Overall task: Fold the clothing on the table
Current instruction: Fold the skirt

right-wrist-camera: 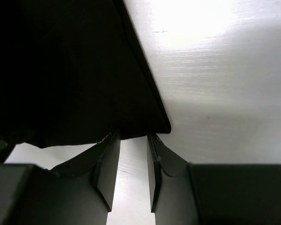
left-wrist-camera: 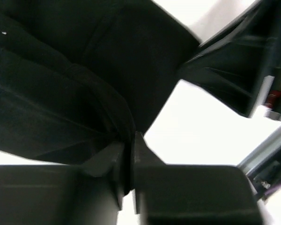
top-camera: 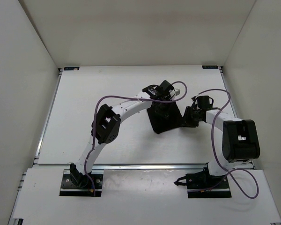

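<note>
The black clothing (top-camera: 166, 119) lies folded in the middle of the white table (top-camera: 84, 108). My left gripper (top-camera: 165, 93) hangs over its far edge. In the left wrist view, that gripper (left-wrist-camera: 131, 138) is shut on a raised fold of the clothing (left-wrist-camera: 61, 84), which runs down between the fingers. My right gripper (top-camera: 186, 118) sits at the garment's right side. In the right wrist view its jaws (right-wrist-camera: 133, 136) stand apart with bare table (right-wrist-camera: 215, 70) showing between them. A corner edge of the clothing (right-wrist-camera: 61, 70) lies just at the fingertips.
White walls (top-camera: 18, 93) enclose the table on the left, back and right. A metal rail (top-camera: 145, 165) runs along the front edge, with both arm bases in front of it. Purple cables (top-camera: 220, 101) loop over both arms.
</note>
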Robot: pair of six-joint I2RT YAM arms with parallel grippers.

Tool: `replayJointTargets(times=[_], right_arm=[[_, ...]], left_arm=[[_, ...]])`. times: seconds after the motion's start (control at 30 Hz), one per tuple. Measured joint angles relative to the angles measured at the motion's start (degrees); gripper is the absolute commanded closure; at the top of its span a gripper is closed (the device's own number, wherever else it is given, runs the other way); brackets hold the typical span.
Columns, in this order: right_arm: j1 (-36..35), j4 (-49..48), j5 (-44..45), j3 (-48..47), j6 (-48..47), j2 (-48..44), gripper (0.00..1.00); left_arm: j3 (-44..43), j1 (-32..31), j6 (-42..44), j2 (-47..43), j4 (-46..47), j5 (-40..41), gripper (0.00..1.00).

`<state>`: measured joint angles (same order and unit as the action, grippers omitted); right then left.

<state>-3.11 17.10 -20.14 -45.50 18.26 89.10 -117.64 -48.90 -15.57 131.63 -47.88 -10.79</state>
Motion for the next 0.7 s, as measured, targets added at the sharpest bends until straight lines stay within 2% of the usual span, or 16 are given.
replayJointTargets(times=[0.03, 0.07, 0.1, 0.13, 0.17, 0.3, 0.37, 0.57, 0.7], right_arm=[[-0.15, -0.07, -0.04, 0.00, 0.02, 0.61, 0.75], [-0.24, -0.04, -0.26, 0.00, 0.22, 0.96, 0.75], [-0.24, -0.04, -0.39, -0.02, 0.24, 1.03, 0.75], [-0.24, -0.04, -0.39, -0.04, 0.24, 1.03, 0.74], [-0.13, 0.00, -0.39, -0.04, 0.24, 1.03, 0.72], [1.49, 0.52, -0.85, -0.04, 0.35, -0.09, 0.58], [3.19, 0.61, -1.36, -0.07, 0.26, -1.29, 0.55], [6.62, 1.49, -2.14, -2.34, -0.22, -2.95, 0.49], [4.46, 1.81, -3.67, -5.97, -0.59, -2.93, 0.34]], left_arm=[[0.00, 0.09, -0.46, 0.22, 0.59, -1.18, 0.52], [0.00, 0.17, -0.52, 0.37, 1.16, -2.29, 0.38], [0.00, 0.26, -1.20, 0.50, 1.95, -3.89, 0.19], [-0.04, 0.31, -1.73, 0.50, 2.71, -5.31, 0.06], [-0.15, 0.31, -1.88, 0.50, 3.45, -6.47, 0.01], [0.24, 0.72, -3.80, 0.11, 6.71, -9.42, 0.01], [3.15, 1.33, -4.52, -1.64, 9.07, -10.03, 0.01], [19.91, 8.15, -7.78, -13.90, 16.35, -9.35, 0.01], [29.59, 13.42, -9.86, -22.56, 20.74, -5.60, 0.01]])
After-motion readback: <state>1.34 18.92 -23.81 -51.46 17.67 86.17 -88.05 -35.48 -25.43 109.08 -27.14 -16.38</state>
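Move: Under the left hand, roughly 5 cm down, lies the middle of the folded skirt, whose raised layer its fingers still pinch; the skirt's near-right corner is some 11 cm to that hand's right and 4 cm back. From the right hand, low over the table, the skirt's middle lies about 11 cm to the left and 3 cm farther out, while that near-right corner sits just by its fingertips, about 1 cm to the left. Opening wide, the left fingers let go of the skirt as the hand eases about 3 cm right, then swings back some 12 cm left, rising and reaching forward past the skirt's far-left corner, rolling and turning counter-clockwise. The right hand dips slightly at the near-right corner, then withdraws upward about 5 cm and a little forward, first swaying right, its fingers opening further. ##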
